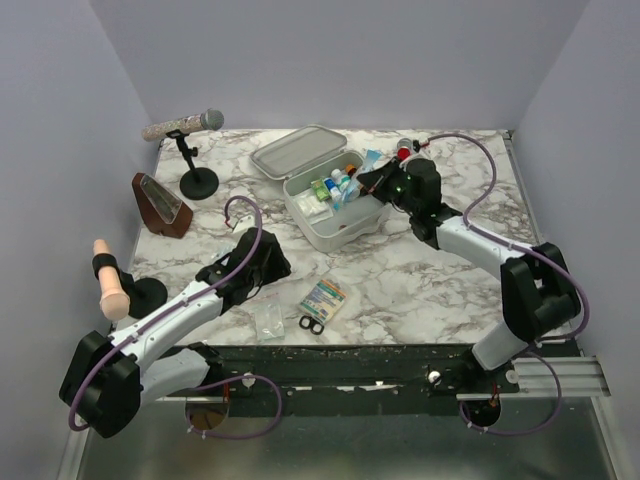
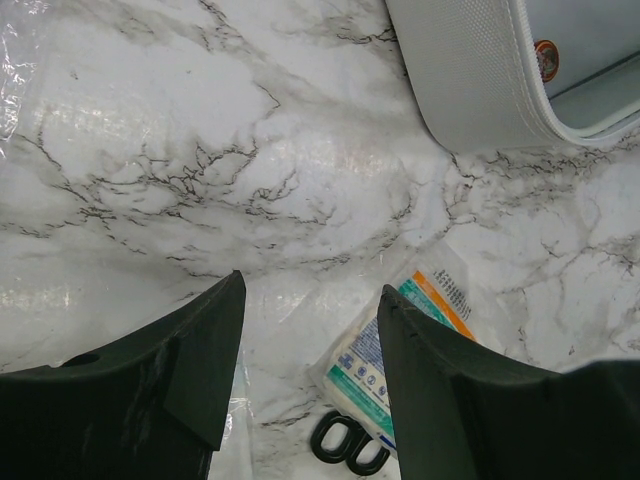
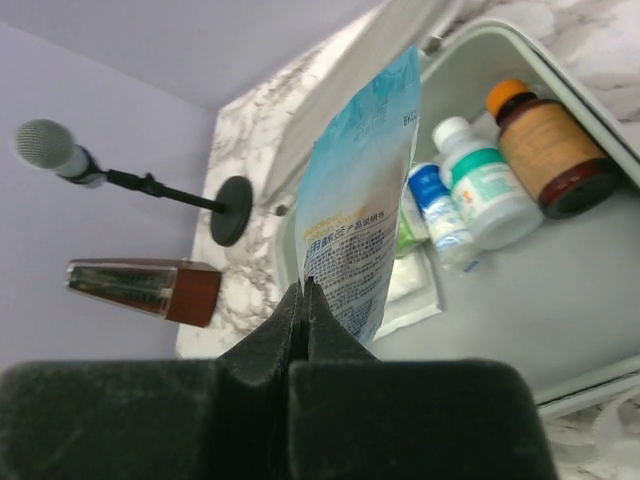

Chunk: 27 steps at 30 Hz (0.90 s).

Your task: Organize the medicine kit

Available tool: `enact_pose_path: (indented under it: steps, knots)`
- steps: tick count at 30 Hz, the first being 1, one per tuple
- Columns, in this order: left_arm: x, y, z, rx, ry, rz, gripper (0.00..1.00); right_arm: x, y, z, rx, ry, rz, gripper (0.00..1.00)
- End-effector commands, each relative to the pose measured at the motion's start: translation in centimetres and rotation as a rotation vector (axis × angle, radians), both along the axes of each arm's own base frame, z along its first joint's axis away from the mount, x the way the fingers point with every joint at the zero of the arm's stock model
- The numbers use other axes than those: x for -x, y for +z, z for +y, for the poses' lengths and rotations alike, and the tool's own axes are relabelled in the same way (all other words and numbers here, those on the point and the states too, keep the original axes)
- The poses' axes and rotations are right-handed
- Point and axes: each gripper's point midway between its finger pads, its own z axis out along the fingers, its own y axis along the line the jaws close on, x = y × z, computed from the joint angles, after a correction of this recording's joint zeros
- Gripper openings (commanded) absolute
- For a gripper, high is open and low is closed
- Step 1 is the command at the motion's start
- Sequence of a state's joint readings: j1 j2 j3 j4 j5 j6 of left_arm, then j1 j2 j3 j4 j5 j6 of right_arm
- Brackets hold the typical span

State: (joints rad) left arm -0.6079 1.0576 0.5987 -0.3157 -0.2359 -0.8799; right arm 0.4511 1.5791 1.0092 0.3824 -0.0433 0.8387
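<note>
The medicine kit (image 1: 345, 236) is a pale tin standing open mid-table, its lid (image 1: 297, 150) lying back to the left. Inside lie an amber bottle (image 3: 545, 150), a white bottle (image 3: 485, 188), a small blue tube (image 3: 437, 208) and a white pad (image 3: 412, 285). My right gripper (image 3: 306, 288) is shut on the bottom edge of a light-blue sachet (image 3: 360, 210), held upright over the kit's right half. Low over the marble, my left gripper (image 2: 310, 292) stands open with nothing in it. Just ahead of it lie a printed packet (image 2: 425, 325) and black scissors (image 2: 345, 447).
A microphone on its stand (image 1: 186, 126) and a brown metronome (image 1: 160, 205) stand at the back left. A red-capped item (image 1: 404, 154) sits to the right of the kit. A clear plastic bag (image 1: 268, 320) lies by the near edge, and a flesh-coloured handle (image 1: 108, 282) stands at the far left.
</note>
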Motion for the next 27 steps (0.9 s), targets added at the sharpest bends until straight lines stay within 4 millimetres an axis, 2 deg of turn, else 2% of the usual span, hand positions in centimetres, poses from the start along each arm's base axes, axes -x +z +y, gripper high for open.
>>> enact_pose_path:
  steps: [1,5,12,15,17,19,22,25,27]
  knots:
    - [-0.5,0.5,-0.2,0.010,0.003,-0.011,0.66,-0.4,-4.9,-0.4,0.022,0.002,0.093,0.01]
    - [-0.4,0.3,-0.3,0.016,0.003,-0.008,0.66,0.4,-7.9,-1.1,0.054,-0.007,0.151,0.01]
    - [-0.4,-0.2,-0.5,0.017,0.000,0.009,0.65,1.4,-10.6,-1.9,0.118,-0.014,0.221,0.00]
    - [-0.3,-0.4,-0.4,0.013,0.000,0.012,0.66,2.1,-11.1,-2.3,0.148,-0.009,0.236,0.03]
    - [-0.3,-0.4,-0.4,0.014,0.001,0.013,0.65,2.7,-11.0,-2.7,0.163,-0.009,0.233,0.11]
    - [-0.3,-0.4,-0.4,0.011,-0.001,0.013,0.65,3.3,-10.9,-3.2,0.175,-0.013,0.237,0.23]
    - [-0.3,-0.5,-0.3,0.011,0.000,0.015,0.66,4.0,-10.7,-4.0,0.213,-0.023,0.236,0.51]
    - [-0.2,-0.6,-0.4,0.009,-0.005,0.020,0.66,4.5,-9.8,-4.5,0.238,-0.020,0.211,0.65]
    - [-0.2,-0.6,-0.4,0.008,-0.005,0.021,0.66,4.5,-8.7,-5.2,0.265,-0.041,0.177,0.67]
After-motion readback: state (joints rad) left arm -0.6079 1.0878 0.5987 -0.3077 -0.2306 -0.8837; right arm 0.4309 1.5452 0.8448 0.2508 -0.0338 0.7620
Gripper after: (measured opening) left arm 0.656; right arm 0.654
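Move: The right hand holds the blue swab pouch over the medicine kit. Its resting spot, just inside the kit's near-right wall, lies about 17 cm below, 4 cm back and 2 cm left. In the kit, the white bottle is some 6 cm ahead and 2 cm left, the brown bottle 8 cm ahead and 2 cm right, and the white packet 10 cm left and 1 cm back, all about 19 cm below. From the left hand that spot is roughly 13 cm ahead, 14 cm right and 5 cm below. Still pinching the blue swab pouch by its end, the right hand lowers it about 11 cm into the near side of the kit, easing back and slightly right as the fingers tip some 15 degrees farther down. Near the bottom the fingers open to about two thirds and let go, then the hand draws up a couple of centimetres, still easing back and right. ##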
